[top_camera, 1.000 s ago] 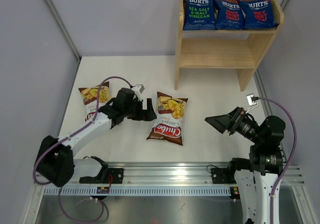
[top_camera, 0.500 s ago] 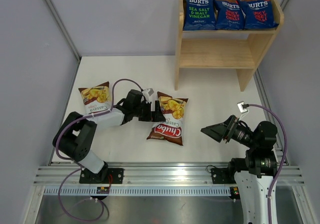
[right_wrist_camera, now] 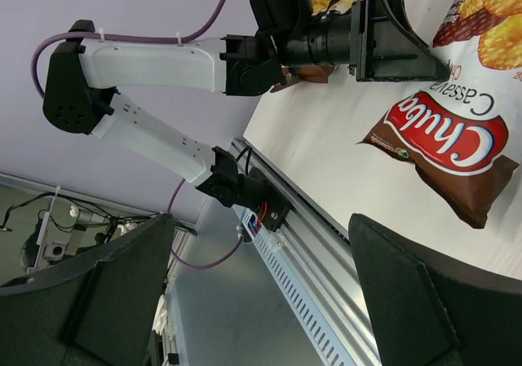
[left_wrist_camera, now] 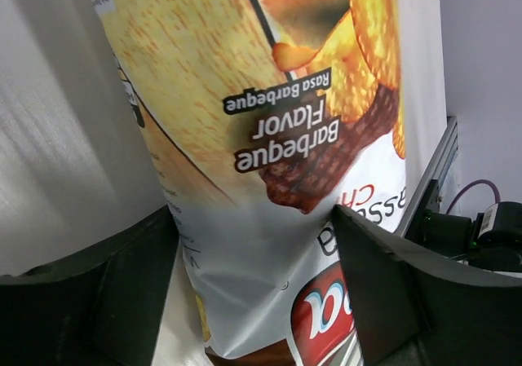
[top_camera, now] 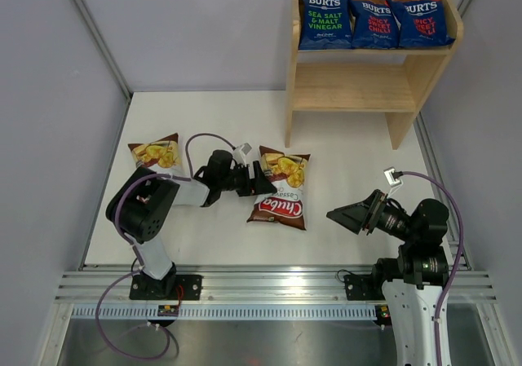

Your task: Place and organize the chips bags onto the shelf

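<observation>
Three dark blue BURTS bags (top_camera: 374, 22) stand side by side on the top tier of the light wooden shelf (top_camera: 351, 86). One Chuba bag (top_camera: 283, 191) lies on the table centre; it also shows in the left wrist view (left_wrist_camera: 269, 138) and the right wrist view (right_wrist_camera: 453, 142). My left gripper (top_camera: 261, 179) is open, its jaws straddling this bag's left edge (left_wrist_camera: 253, 219). A second Chuba bag (top_camera: 157, 154) lies at the left, partly behind the left arm. My right gripper (top_camera: 342, 217) is open and empty, to the right of the centre bag (right_wrist_camera: 261, 227).
The shelf's lower tier (top_camera: 352, 103) holds nothing. The shelf stands at the back right against the wall. The metal rail (top_camera: 269, 288) runs along the near table edge. Grey walls close in both sides.
My left gripper has pushed right onto the centre Chuba bag's edge; the bag has shifted right and turned a little. The right gripper has dropped slightly and moved left.
</observation>
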Controlling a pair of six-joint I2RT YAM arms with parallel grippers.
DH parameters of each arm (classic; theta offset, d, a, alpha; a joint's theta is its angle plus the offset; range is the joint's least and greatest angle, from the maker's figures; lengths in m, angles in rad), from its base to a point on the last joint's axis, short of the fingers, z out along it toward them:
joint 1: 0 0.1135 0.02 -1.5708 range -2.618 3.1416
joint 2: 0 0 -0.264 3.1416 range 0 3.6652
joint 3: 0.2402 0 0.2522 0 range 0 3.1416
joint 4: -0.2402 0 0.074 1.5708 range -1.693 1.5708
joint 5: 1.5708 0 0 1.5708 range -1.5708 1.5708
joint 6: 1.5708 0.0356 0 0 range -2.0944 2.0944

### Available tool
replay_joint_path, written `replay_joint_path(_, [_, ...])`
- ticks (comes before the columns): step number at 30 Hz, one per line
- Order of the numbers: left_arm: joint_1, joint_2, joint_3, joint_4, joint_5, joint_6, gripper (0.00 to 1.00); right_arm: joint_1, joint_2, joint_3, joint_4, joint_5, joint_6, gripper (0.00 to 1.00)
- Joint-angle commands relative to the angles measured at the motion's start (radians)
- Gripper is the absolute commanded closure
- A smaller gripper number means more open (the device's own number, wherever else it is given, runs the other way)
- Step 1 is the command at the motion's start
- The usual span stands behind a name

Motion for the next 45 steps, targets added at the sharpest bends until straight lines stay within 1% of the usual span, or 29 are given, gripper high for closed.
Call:
replay_joint_path(1, [0.005,0.007,-0.068,0.175,-0.041,-0.062,0.25,0.008,-0.006,0.0,0.05,-0.024,0.008,0.05])
replay_joint_path(2, [0.006,0.0,-0.089,0.24,-0.054,-0.094,0.3,0.008,-0.006,-0.001,0.052,-0.023,0.008,0.05])
replay_joint_path(3, [0.005,-0.006,-0.106,0.268,-0.061,-0.106,0.38,0.008,-0.005,-0.003,0.055,-0.02,0.006,0.05])
replay_joint_path(4, [0.005,-0.02,-0.138,0.293,-0.071,-0.12,0.39,0.008,-0.005,-0.006,0.057,-0.017,0.008,0.05])
replay_joint_path(5, [0.003,-0.026,-0.154,0.339,-0.09,-0.144,0.46,0.008,-0.003,-0.007,0.058,-0.015,0.009,0.05])
replay_joint_path(6, [0.003,-0.035,-0.174,0.368,-0.103,-0.16,0.59,0.008,-0.005,-0.007,0.063,-0.014,0.011,0.05])
replay_joint_path(8, [0.003,-0.061,-0.234,0.446,-0.141,-0.204,0.67,0.008,-0.003,-0.004,0.061,-0.014,0.011,0.05])
replay_joint_path(9, [0.003,-0.07,-0.254,0.477,-0.152,-0.22,0.74,0.009,-0.005,-0.004,0.061,-0.009,0.012,0.05])
replay_joint_path(11, [-0.001,-0.101,-0.324,0.573,-0.199,-0.27,0.8,0.009,-0.003,-0.006,0.055,-0.007,0.006,0.05])
replay_joint_path(12, [-0.003,-0.112,-0.344,0.597,-0.216,-0.282,0.85,0.009,-0.003,-0.007,0.057,-0.001,0.008,0.05])
replay_joint_path(13, [-0.009,-0.144,-0.365,0.611,-0.262,-0.296,0.94,0.008,-0.001,-0.01,0.058,-0.001,0.008,0.05])
replay_joint_path(14, [-0.014,-0.159,-0.401,0.637,-0.281,-0.318,0.96,0.008,0.0,-0.012,0.061,0.002,0.006,0.05])
replay_joint_path(19, [-0.04,-0.305,-0.522,0.72,-0.425,-0.397,0.99,0.008,0.029,-0.046,0.102,0.026,0.031,0.05])
replay_joint_path(21, [-0.058,-0.435,-0.568,0.72,-0.475,-0.427,1.0,0.008,0.057,-0.078,0.203,0.048,0.08,0.05])
replay_joint_path(22, [-0.084,-0.495,-0.579,0.7,-0.546,-0.437,1.0,0.008,0.096,-0.119,0.251,0.058,0.148,0.07])
replay_joint_path(23, [-0.101,-0.553,-0.583,0.627,-0.577,-0.447,1.0,0.008,0.118,-0.139,0.35,0.074,0.185,0.07])
replay_joint_path(24, [-0.118,-0.692,-0.594,0.582,-0.638,-0.454,1.0,0.009,0.142,-0.185,0.435,0.103,0.225,0.07])
replay_joint_path(25, [-0.168,-0.764,-0.597,0.536,-0.763,-0.464,1.0,0.014,0.199,-0.207,0.504,0.115,0.311,0.07])
replay_joint_path(26, [-0.19,-0.837,-0.59,0.407,-0.819,-0.467,1.0,0.034,0.233,-0.23,0.653,0.129,0.347,0.08])
replay_joint_path(27, [-0.208,-0.994,-0.55,0.32,-0.879,-0.468,1.0,0.049,0.27,-0.259,0.729,0.158,0.376,0.08])
replay_joint_path(28, [-0.248,-1.058,-0.527,0.154,-0.996,-0.468,1.0,0.095,0.337,-0.261,0.788,0.18,0.411,0.09])
replay_joint_path(31, [-0.293,-1.253,-0.446,-0.024,-1.164,-0.482,1.0,0.309,0.422,-0.239,0.967,0.333,0.376,0.08])
replay_joint_path(32, [-0.296,-1.277,-0.43,-0.046,-1.189,-0.49,1.0,0.38,0.436,-0.219,0.975,0.397,0.34,0.06])
replay_joint_path(33, [-0.3,-1.294,-0.413,-0.067,-1.213,-0.499,1.0,0.533,0.463,-0.18,0.978,0.527,0.295,0.05])
replay_joint_path(34, [-0.303,-1.311,-0.395,-0.09,-1.242,-0.503,1.0,0.596,0.479,-0.158,0.983,0.592,0.205,0.04])
replay_joint_path(36, [-0.307,-1.314,-0.358,-0.093,-1.256,-0.526,1.0,0.712,0.512,-0.115,1.047,0.749,0.143,0.02])
replay_joint_path(37, [-0.307,-1.314,-0.349,-0.09,-1.261,-0.549,1.0,0.794,0.558,-0.104,1.123,0.785,0.091,0.02])
replay_joint_path(41, [-0.316,-1.307,-0.335,-0.066,-1.263,-0.609,1.0,0.887,0.699,-0.044,1.263,0.903,0.023,0.01])
replay_joint_path(45, [-0.325,-1.307,-0.337,-0.035,-1.261,-0.628,1.0,0.911,0.833,0.048,1.274,0.967,0.022,0.01])
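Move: The left hand, open around the left edge of the near cassava chips bag, has that bag's middle about 4 cm to its right, 2 cm back and 2 cm lower. The other cassava bag lies some 30 cm to the hand's left and 3 cm farther out; the shelf's near left foot is about 10 cm ahead and 6 cm right. From the right hand, the near bag is roughly 14 cm ahead, 12 cm left and 23 cm below. Left fingers pinch the near bag's edge, lifting it 25 cm and leftward; open right hand reaches left towards it. ##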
